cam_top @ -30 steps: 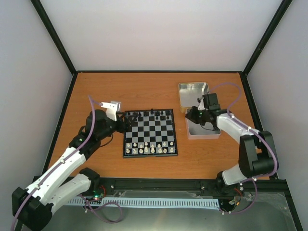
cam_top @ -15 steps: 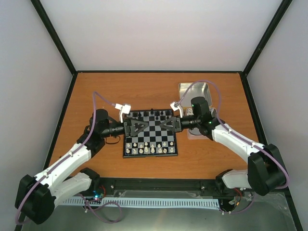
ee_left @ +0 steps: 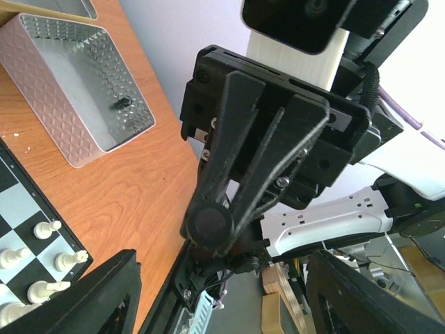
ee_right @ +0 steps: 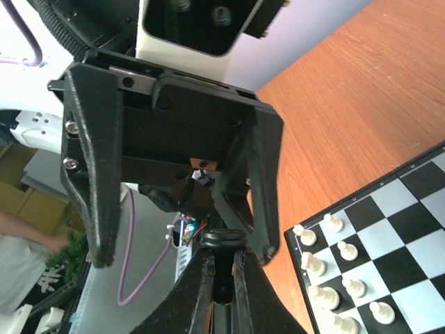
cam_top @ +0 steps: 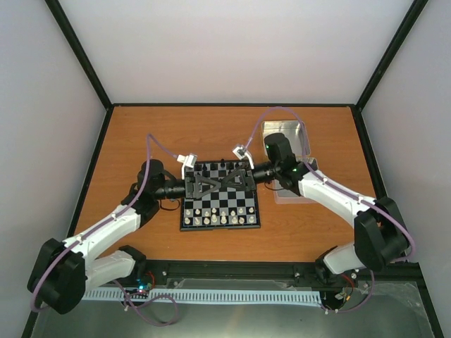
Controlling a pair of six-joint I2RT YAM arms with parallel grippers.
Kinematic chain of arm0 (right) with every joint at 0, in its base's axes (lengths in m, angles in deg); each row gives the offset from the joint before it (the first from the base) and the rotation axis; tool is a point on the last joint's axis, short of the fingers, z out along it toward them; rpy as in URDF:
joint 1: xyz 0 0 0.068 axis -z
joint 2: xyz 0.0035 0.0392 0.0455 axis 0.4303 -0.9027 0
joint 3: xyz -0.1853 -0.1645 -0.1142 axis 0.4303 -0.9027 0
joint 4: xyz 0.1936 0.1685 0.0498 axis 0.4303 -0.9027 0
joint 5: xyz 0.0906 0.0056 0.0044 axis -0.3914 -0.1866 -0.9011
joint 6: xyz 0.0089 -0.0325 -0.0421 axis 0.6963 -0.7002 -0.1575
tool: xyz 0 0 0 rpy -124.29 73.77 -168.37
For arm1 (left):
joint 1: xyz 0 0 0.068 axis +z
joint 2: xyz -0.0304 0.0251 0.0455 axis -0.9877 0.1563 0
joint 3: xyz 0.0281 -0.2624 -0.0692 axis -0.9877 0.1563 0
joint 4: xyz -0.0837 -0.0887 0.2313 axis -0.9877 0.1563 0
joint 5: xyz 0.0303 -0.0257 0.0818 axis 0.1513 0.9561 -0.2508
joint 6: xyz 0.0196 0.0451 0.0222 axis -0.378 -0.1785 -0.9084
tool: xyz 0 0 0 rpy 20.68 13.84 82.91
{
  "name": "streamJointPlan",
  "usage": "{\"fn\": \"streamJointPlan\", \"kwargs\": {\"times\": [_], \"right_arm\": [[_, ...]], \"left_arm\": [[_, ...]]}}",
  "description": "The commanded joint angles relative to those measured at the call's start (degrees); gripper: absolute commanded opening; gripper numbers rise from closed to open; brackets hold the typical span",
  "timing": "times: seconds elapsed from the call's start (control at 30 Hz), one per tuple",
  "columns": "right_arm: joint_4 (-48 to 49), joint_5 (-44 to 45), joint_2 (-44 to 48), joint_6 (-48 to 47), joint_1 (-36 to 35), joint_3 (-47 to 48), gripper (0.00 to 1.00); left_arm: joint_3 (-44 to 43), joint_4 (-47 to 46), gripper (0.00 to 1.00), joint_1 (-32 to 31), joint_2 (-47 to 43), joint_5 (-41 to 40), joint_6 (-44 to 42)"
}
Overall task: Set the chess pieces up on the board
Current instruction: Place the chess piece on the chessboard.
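Above the far half of the board [cam_top: 222,204] my two grippers meet tip to tip. My right gripper [ee_right: 224,289] is shut on a black chess piece [ee_right: 224,240], whose round base [ee_left: 212,224] sticks out past the fingertips. My left gripper [ee_left: 229,306] is open. Its fingers [ee_right: 94,174] stand on either side of that piece without touching it. In the top view the left gripper [cam_top: 220,186] and right gripper [cam_top: 227,182] overlap. Black chess pieces [cam_top: 224,167] line the board's far row. White pieces [cam_top: 218,218] fill the two near rows.
An open silver tin [cam_top: 285,134] lies right of the board, with its other half [cam_top: 296,195] under the right arm. One small black piece [ee_left: 123,103] lies in a tin [ee_left: 76,90]. Black frame rails edge the table.
My right gripper left the tin and swung left over the board with the piece. My left gripper moved right to meet it, and its jaws narrowed slightly.
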Motion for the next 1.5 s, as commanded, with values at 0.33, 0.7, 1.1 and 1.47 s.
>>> {"fn": "streamJointPlan", "kwargs": {"times": [0.33, 0.7, 1.1, 1.47], "right_arm": [[-10.9, 1.4, -2.0, -12.1, -2.3, 5.0, 0.03], [-13.0, 3.1, -3.8, -13.6, -3.4, 7.6, 0.03], [-14.2, 3.7, -4.1, -14.6, -3.8, 8.0, 0.03], [-7.2, 4.8, 1.8, -10.3, -3.7, 3.0, 0.54]], "left_arm": [[1.5, -7.2, 0.49, 0.1, 0.6, -3.5, 13.3], [0.7, -2.5, 0.34, 0.1, 3.1, -2.8, 11.9], [0.4, -2.7, 0.07, 0.1, 3.2, -3.0, 11.1], [0.8, -4.0, 0.05, 0.1, 2.3, -4.9, 10.0]]}}
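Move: Between two facing grippers hangs the black chess piece, head in the right hand's closed pads and base sticking out about 1 cm to that hand's left. From the open left hand it is roughly 2 cm to the right and 2 cm forward, level with it. The left gripper is some 3 cm left and 2 cm back of the right. About 19 cm below the left hand, the white pieces lie 3 cm back and 1 cm right; the board's centre is 5 cm forward, 2 cm right. Sinking about 2 cm and edging 1 cm forward while rolling some 15 degrees about its finger line, the left hand brings its fingers around the offered base and closes on it. The right hand also sinks 2 cm, easing about 1 cm left and at first back, still gripping the head; once the left has pinched the base, the right opens about halfway and starts to rise. ##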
